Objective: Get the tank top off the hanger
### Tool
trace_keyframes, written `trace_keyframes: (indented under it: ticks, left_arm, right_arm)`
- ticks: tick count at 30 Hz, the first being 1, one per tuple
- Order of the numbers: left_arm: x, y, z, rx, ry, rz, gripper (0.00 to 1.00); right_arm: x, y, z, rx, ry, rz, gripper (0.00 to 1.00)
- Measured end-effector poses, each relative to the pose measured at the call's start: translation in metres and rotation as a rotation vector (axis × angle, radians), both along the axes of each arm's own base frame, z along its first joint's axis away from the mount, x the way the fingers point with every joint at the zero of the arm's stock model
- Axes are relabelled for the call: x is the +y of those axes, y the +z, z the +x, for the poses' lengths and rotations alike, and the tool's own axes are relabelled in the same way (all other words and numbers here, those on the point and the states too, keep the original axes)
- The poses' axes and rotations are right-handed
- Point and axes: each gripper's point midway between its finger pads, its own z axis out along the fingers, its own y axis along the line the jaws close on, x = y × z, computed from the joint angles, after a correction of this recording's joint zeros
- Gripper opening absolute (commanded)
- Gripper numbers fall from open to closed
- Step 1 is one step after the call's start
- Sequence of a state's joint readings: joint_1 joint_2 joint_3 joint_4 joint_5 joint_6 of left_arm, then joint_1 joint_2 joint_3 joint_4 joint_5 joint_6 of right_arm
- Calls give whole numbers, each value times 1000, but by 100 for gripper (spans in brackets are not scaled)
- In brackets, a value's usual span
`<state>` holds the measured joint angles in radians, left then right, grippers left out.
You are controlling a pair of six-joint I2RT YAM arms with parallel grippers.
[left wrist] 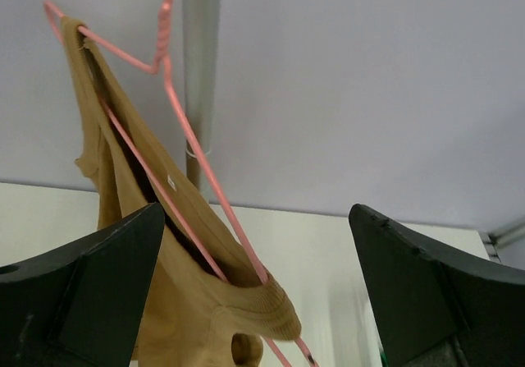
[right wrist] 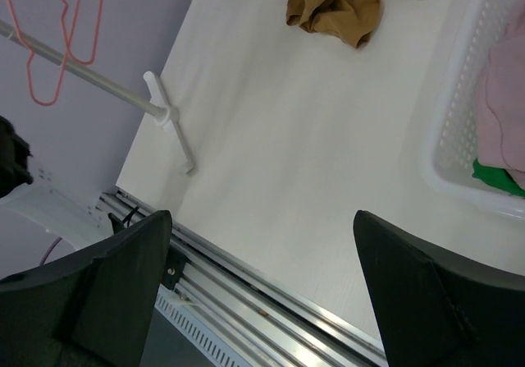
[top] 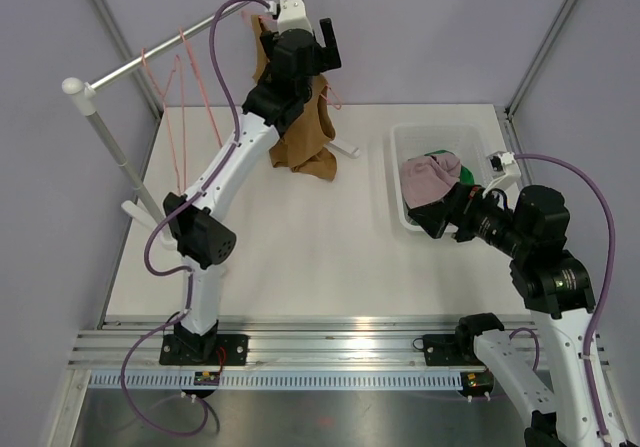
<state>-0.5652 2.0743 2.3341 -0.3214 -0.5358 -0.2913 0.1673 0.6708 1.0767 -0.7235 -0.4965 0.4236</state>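
A tan tank top hangs from a pink wire hanger on the rail at the back of the table, its lower end bunched on the table top. My left gripper is raised beside the top's upper part. In the left wrist view its jaws stand wide open, with the ribbed strap of the tank top and the hanger's lower wire between them, touching neither finger. My right gripper is open and empty above the table by the basket's near left corner. It also shows open in the right wrist view.
A white basket at the right holds pink and green clothes. A grey rail on a white stand crosses the back left and carries empty pink hangers. The stand's foot lies on the table's left.
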Motion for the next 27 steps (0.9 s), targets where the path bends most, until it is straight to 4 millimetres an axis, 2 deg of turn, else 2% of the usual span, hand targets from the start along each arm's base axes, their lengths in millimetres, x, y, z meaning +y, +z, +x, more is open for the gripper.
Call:
trace_keyframes:
  ticks: [2, 5, 9, 11, 13, 16, 19, 21, 23, 27]
  left_arm:
    - [-5, 9, -11, -2, -52, 8, 99]
    - [-11, 29, -40, -11, -122, 42, 99]
    - [-11, 56, -101, -23, -203, 69, 99]
    - [-2, 73, -131, -45, -232, 54, 99]
    - [17, 93, -156, -75, -236, 25, 99]
    - [35, 124, -169, -129, -221, -24, 99]
    - [28, 157, -157, -182, -211, -73, 99]
    - [16, 158, -140, -186, -206, -91, 99]
    - [3, 136, -118, -145, -191, -82, 99]
    - [-10, 60, -71, 4, -153, -40, 99]
  right_arm:
    - [-5, -5, 5, 5, -31, -25, 99]
    - [-14, -11, 14, 13, -82, -64, 100]
    - [-23, -15, 22, 28, -128, -113, 99]
    - [-26, -12, 23, 28, -143, -129, 100]
    - [-28, -7, 25, 18, -156, -135, 99]
    - [-28, -1, 25, 3, -156, -129, 100]
    - [-27, 3, 24, -4, -151, -121, 100]
    - [-27, 3, 24, -4, -150, -121, 100]
    - [-27, 2, 24, -2, -150, -121, 100]
    - [-27, 3, 24, -2, -149, -122, 100]
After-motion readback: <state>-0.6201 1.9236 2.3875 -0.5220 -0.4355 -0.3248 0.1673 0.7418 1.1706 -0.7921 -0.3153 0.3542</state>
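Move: The brown tank top hangs on its hanger some 10 cm ahead of the left hand, about 5 cm to its left and 12 cm below. The rack's far post stands roughly 18 cm ahead and 3 cm left, while the nearest empty hanger is about level fore-and-aft, some 18 cm left. From the right hand the tank top lies about 45 cm ahead, 27 cm left and slightly lower. Open left hand backs off and up some 16 cm from the tank top, then forward and down 10. ##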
